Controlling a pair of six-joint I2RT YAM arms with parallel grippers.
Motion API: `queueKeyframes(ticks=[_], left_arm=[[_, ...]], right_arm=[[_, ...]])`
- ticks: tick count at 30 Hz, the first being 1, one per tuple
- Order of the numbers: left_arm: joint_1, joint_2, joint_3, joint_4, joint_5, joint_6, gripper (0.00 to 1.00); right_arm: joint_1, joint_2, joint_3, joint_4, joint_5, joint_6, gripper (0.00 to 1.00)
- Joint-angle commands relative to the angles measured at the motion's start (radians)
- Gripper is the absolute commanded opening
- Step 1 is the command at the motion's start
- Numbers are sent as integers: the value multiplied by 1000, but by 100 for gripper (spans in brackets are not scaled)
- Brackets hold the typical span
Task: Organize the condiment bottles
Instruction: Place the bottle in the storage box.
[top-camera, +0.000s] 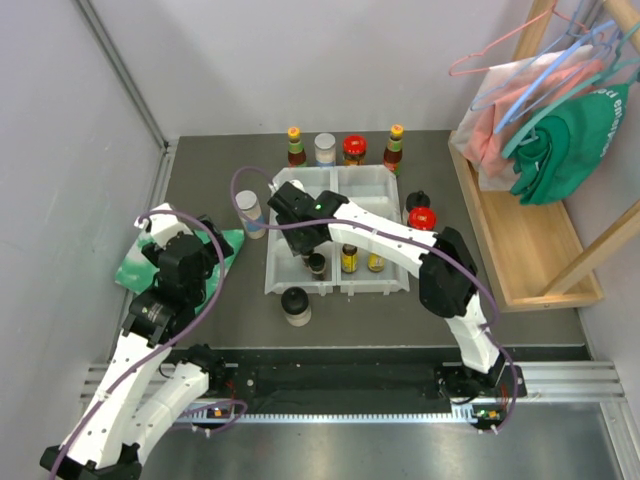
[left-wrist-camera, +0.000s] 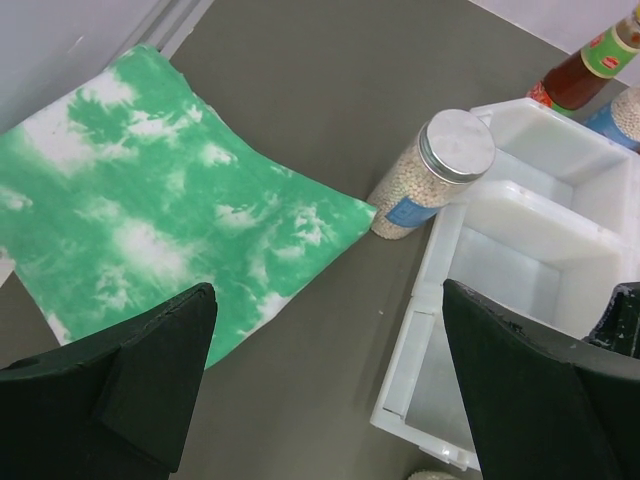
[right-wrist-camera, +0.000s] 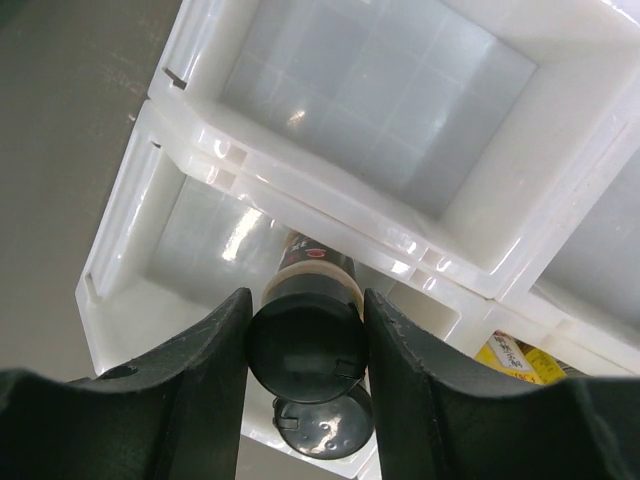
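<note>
My right gripper (right-wrist-camera: 306, 345) is shut on a black-capped bottle (right-wrist-camera: 306, 335), holding it upright over the near-left compartment of the white tray (right-wrist-camera: 130, 220). A second black cap (right-wrist-camera: 325, 428) stands right beside it in that compartment. From above, the right gripper (top-camera: 308, 240) is over the tray (top-camera: 335, 180), where three bottles (top-camera: 349, 258) stand along the near side. My left gripper (left-wrist-camera: 328, 300) hangs open and empty above the table, between the cloth (left-wrist-camera: 150, 220) and the tray (left-wrist-camera: 440, 300). A pale-lidded jar (left-wrist-camera: 430, 170) stands left of the tray.
Behind the tray stand two sauce bottles (top-camera: 294, 146), a pale-lidded jar (top-camera: 325, 149) and a red-lidded jar (top-camera: 354, 150). A red-lidded jar (top-camera: 422, 218) and a black-capped bottle (top-camera: 417, 200) are right of it. A black-capped jar (top-camera: 296, 305) is in front. A wooden rack (top-camera: 525, 240) stands at right.
</note>
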Motion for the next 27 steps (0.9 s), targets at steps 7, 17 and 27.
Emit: queueKeyframes(ticks=[7,17,27], left_arm=[[5,-15,-13,7,-90,-34,99],[5,5,-6,-4,-132,-51,99],[6,5,-7,-6,-136,-47,99]], right_arm=[[-13,-43,6,44,-3,-16,14],[-13,-89,-28,47,-3,-10,60],[-13,-121,88,-19,46,-11,73]])
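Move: The right gripper already holds a black-capped bottle down in the storage box's near-left cell; its spot on the cell floor is right below, about 6 cm under the hand point. The other black-capped bottle stands close, some 3 cm back and 2 cm right; the nearer yellow-labelled bottle is about 9 cm right and 1 cm back. The big black-capped jar sits roughly 12 cm back and 2 cm left. From the left hand that spot lies about 20 cm right, 5 cm ahead. Hold the right gripper nearly still over the near-left cell, then open its fingers to let go of the black-capped bottle, sinking about half a centimetre as they part; then start straight up off the cap, some 1 cm. Meanwhile ease the open, empty left gripper about 2 cm left, turning it slightly counter-clockwise. ##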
